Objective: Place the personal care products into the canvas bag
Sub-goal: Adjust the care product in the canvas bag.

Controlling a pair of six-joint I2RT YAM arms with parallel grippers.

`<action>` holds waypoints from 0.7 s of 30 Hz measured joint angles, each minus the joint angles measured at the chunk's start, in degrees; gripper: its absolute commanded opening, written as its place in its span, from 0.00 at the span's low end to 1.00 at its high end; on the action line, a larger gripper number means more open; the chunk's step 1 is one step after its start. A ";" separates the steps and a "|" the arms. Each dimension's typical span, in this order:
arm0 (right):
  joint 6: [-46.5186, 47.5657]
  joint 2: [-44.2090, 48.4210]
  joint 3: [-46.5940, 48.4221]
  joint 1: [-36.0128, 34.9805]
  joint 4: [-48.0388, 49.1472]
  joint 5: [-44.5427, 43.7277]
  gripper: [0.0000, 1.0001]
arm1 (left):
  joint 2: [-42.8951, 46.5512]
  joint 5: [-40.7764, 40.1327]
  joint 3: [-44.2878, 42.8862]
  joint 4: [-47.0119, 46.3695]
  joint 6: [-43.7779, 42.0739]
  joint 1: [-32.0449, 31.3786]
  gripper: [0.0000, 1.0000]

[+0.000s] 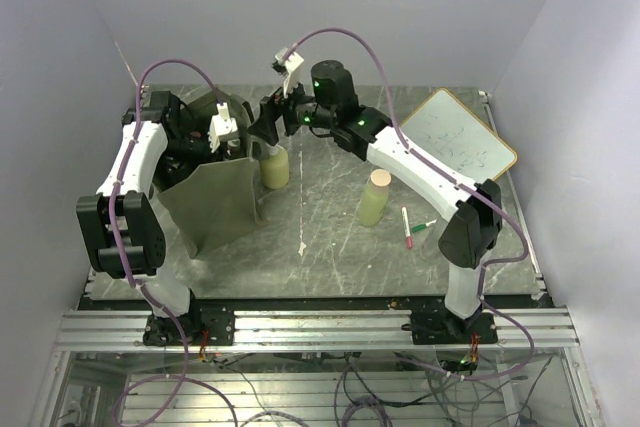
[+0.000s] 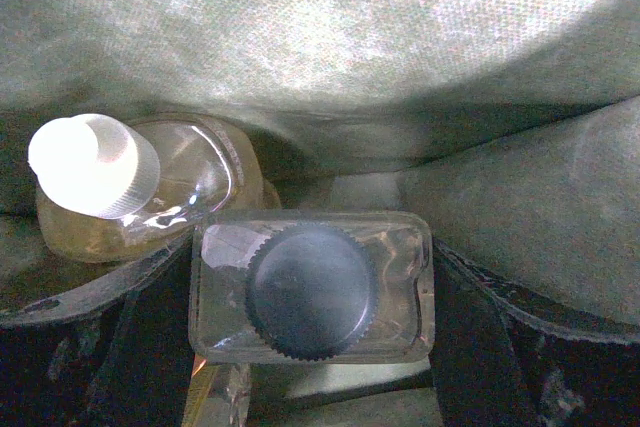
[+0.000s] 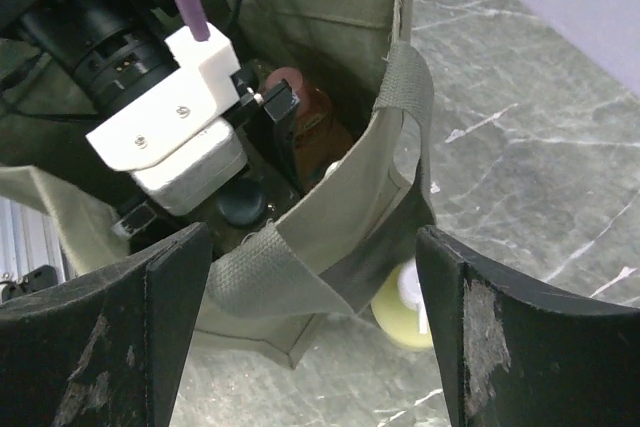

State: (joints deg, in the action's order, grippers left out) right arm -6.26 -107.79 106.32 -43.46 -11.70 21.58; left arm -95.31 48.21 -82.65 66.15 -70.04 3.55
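The olive canvas bag (image 1: 215,202) stands left of centre. My left gripper (image 2: 314,259) is down inside it, with both fingers against the sides of a clear bottle with a black cap (image 2: 312,295). An amber bottle with a white cap (image 2: 95,162) lies beside it, and an orange bottle (image 3: 305,117) also shows in the bag. My right gripper (image 3: 312,247) hangs open over the bag's near rim and strap (image 3: 265,272), touching nothing. A pale yellow bottle (image 1: 275,167) stands just outside the bag's right wall. A light green bottle with a beige cap (image 1: 375,197) stands mid-table.
A red marker (image 1: 407,229) and a green marker (image 1: 424,225) lie right of the light green bottle. A wood-framed whiteboard (image 1: 462,132) sits at the back right. The two arms crowd close together over the bag.
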 measured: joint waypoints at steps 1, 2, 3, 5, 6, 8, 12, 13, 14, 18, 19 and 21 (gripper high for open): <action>-0.55 -0.85 0.46 -0.28 0.09 -0.44 0.80 | -0.02 0.00 0.00 0.00 0.00 0.00 0.16; -0.94 -1.46 0.63 -0.52 0.09 -0.87 0.79 | -0.02 0.00 0.00 0.00 -0.02 0.00 0.15; -1.31 -1.84 0.66 -0.72 0.07 -1.22 0.78 | -0.02 0.00 0.00 0.02 -0.02 0.00 0.16; -1.75 -2.36 0.72 -1.05 0.07 -1.86 0.75 | -0.02 0.00 0.00 0.02 -0.04 0.00 0.16; -1.90 -2.54 0.83 -1.18 0.09 -2.10 0.74 | -0.02 0.00 0.00 0.02 -0.02 0.00 0.16; -2.36 -2.95 1.18 -1.42 0.11 -2.60 0.71 | -0.02 0.00 0.00 0.02 -0.02 0.00 0.16; -3.21 -3.96 2.14 -2.01 0.31 -3.19 0.63 | -0.02 0.00 0.00 0.02 -0.04 0.00 0.16; -3.50 -4.24 2.27 -2.14 0.33 -3.17 0.61 | -0.02 0.00 0.00 0.02 -0.07 0.00 0.16; -3.85 -4.50 2.47 -2.29 0.42 -3.17 0.60 | -0.02 0.00 0.00 0.02 -0.07 0.00 0.16; -5.01 -4.92 2.64 -2.71 0.92 -3.17 0.47 | -0.02 0.00 0.00 0.00 -0.02 0.00 0.16; -5.27 -4.98 2.67 -2.78 0.98 -3.17 0.43 | 0.00 -0.02 0.00 -0.04 0.00 0.00 0.16; -5.77 -5.35 3.10 -2.99 1.07 -3.21 0.35 | 0.00 -0.04 0.02 -0.15 -0.02 0.00 0.16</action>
State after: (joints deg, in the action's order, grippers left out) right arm -12.03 -113.14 109.43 -46.46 -10.63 18.37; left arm -95.31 48.16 -82.63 66.00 -70.06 3.55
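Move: The right hand hangs just outside the canvas bag; the bag's right rim, where the handle is sewn on, is about 5 cm to its left, 2 cm back and 5 cm lower. The clear dark-capped bottle in the left gripper is some 13 cm left, 2 back and 14 below; the pale green bottle stands outside, 3 cm back, level sideways, 24 below. From the left hand the rim lies about 9 cm right, level ahead, 8 higher. Leftward and down, the right hand eases in about 3 cm left and 2 cm lower onto the bag's right rim at the handle, fingertips tipping slightly down. Its wide-open fingers draw roughly halfway shut over the rim, though a pinch can't be made out. The left hand stays still inside the bag and keeps its grip on the dark-capped bottle. ##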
